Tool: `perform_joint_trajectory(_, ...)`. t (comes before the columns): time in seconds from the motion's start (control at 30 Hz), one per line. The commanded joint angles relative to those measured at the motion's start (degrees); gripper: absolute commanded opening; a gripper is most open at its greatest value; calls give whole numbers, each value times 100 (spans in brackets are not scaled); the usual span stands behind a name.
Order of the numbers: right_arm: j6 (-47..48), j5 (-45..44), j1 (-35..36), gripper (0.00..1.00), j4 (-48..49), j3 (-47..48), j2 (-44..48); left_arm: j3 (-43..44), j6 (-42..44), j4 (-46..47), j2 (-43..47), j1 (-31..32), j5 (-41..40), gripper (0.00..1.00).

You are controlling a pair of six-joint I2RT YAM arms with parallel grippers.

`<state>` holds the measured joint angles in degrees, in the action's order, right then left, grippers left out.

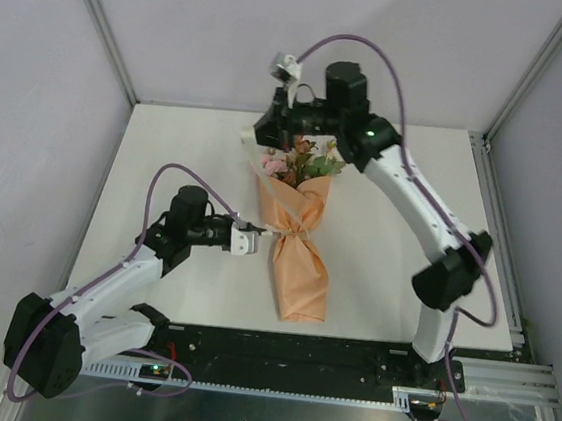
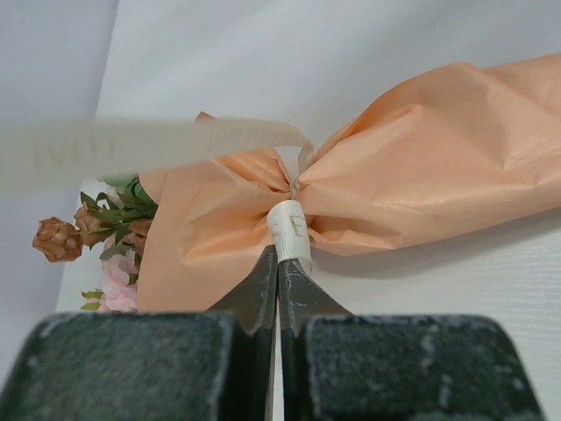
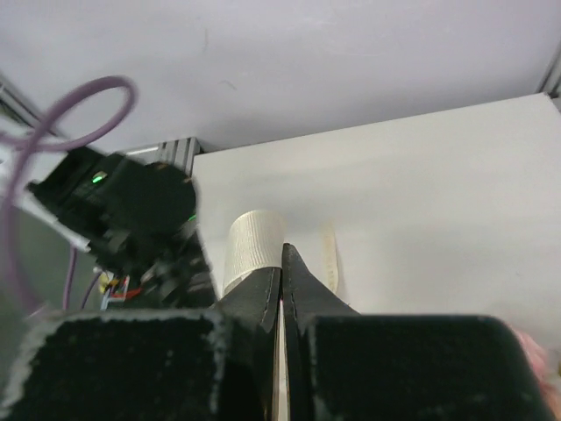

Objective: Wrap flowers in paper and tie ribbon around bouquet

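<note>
The bouquet [image 1: 298, 242] lies mid-table, a peach-orange paper [image 2: 421, 175] cone cinched at its waist. The flowers [image 1: 301, 160] stick out of its far end, pink and rusty blooms [image 2: 96, 241] with green leaves. My left gripper [image 1: 256, 236] sits at the cinch. In the left wrist view it [image 2: 279, 254] is shut on the cream ribbon [image 2: 290, 230] right at the knot, and a blurred strand [image 2: 131, 149] runs off to the left. My right gripper [image 1: 288, 68] is raised beyond the blooms. In its own view it [image 3: 282, 254] is shut on a curl of ribbon [image 3: 254, 241].
The white table [image 1: 186, 160] is walled by pale panels at the back and both sides. A black rail [image 1: 286, 352] runs along the near edge by the arm bases. A loose ribbon strand [image 3: 330, 254] shows below the right gripper, and a black arm part [image 3: 123, 210] at its left.
</note>
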<state>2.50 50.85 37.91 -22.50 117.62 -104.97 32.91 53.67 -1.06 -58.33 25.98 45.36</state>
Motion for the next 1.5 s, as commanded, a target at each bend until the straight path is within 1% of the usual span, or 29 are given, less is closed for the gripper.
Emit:
perform_joint_trajectory(0.0,-1009,145,178,0,1261,995,-1152,-81,233,322,141,97,215,0)
perform_joint_trajectory(0.07,-1347,164,260,0,1460,1510,-1769,-102,215,349,145,113,198,0)
perform_joint_trajectory(0.17,-1570,-12,373,1,1597,1951,-2553,-168,197,379,178,132,180,0)
perform_joint_trajectory(0.23,-1477,-238,385,19,1419,2121,-2948,-207,164,392,196,135,163,0)
perform_joint_trajectory(0.27,-1351,-363,363,32,1109,2241,-3125,-220,145,394,202,140,155,0)
perform_joint_trajectory(0.33,-978,-529,288,52,469,2367,-3247,-240,129,402,195,137,128,0)
perform_joint_trajectory(0.37,-768,-575,235,58,186,2360,-3213,-240,132,408,193,136,116,0)
perform_joint_trajectory(0.43,-448,-563,85,66,-410,2142,-2941,-227,123,417,164,140,107,0)
perform_joint_trajectory(0.57,586,-463,-199,75,-1687,1584,-2150,-172,48,463,46,136,107,0)
perform_joint_trajectory(0.63,994,-438,-366,76,-2331,1113,-1757,-138,28,494,-37,136,100,0)
perform_joint_trajectory(0.7,1181,-318,-560,75,-2835,582,-1391,-99,5,519,-124,140,79,0)
perform_joint_trajectory(0.77,1169,-22,-775,73,-3152,-17,-1066,-43,-43,543,-231,137,56,0)
perform_joint_trajectory(0.83,1117,259,-906,72,-3207,-742,-660,7,-101,580,-322,136,33,0)
perform_joint_trajectory(0.93,1151,455,-861,71,-3031,-1681,-230,100,-279,674,-465,131,-87,0)
perform_joint_trajectory(1.07,807,640,-666,71,-2552,-2276,-127,233,-581,789,-650,119,-251,0)
perform_joint_trajectory(1.17,458,673,-567,71,-2156,-2414,-263,283,-688,821,-723,118,-300,0)
perform_joint_trajectory(1.47,-115,569,-237,73,-1224,-2597,-563,316,-770,842,-782,118,-467,0)
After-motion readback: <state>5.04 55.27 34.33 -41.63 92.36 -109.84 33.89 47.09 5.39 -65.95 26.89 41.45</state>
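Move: Below the right hand, which holds one ribbon end high up, the left fingers grip the other ribbon end about 25 cm lower, 5 cm back and 3 cm to the right. The ribbon knot on the paper sits roughly 34 cm below the right hand and 9 cm to its right; the flowers are some 17 cm beyond the knot, the paper tail 12 cm nearer. From the left hand the knot lies about 7 cm right, 4 cm ahead and 9 cm down. Swinging its ribbon end some 11 cm left, forward and steeply down past the left hand, the right hand opens and lets go, sweeps back about 20 cm to the right and towards the base, then eases left and down onto the left-held ribbon beside the knot, fingers open and tipped down some 40 degrees. The left hand keeps its pinch, dipping, then going a little forward. ##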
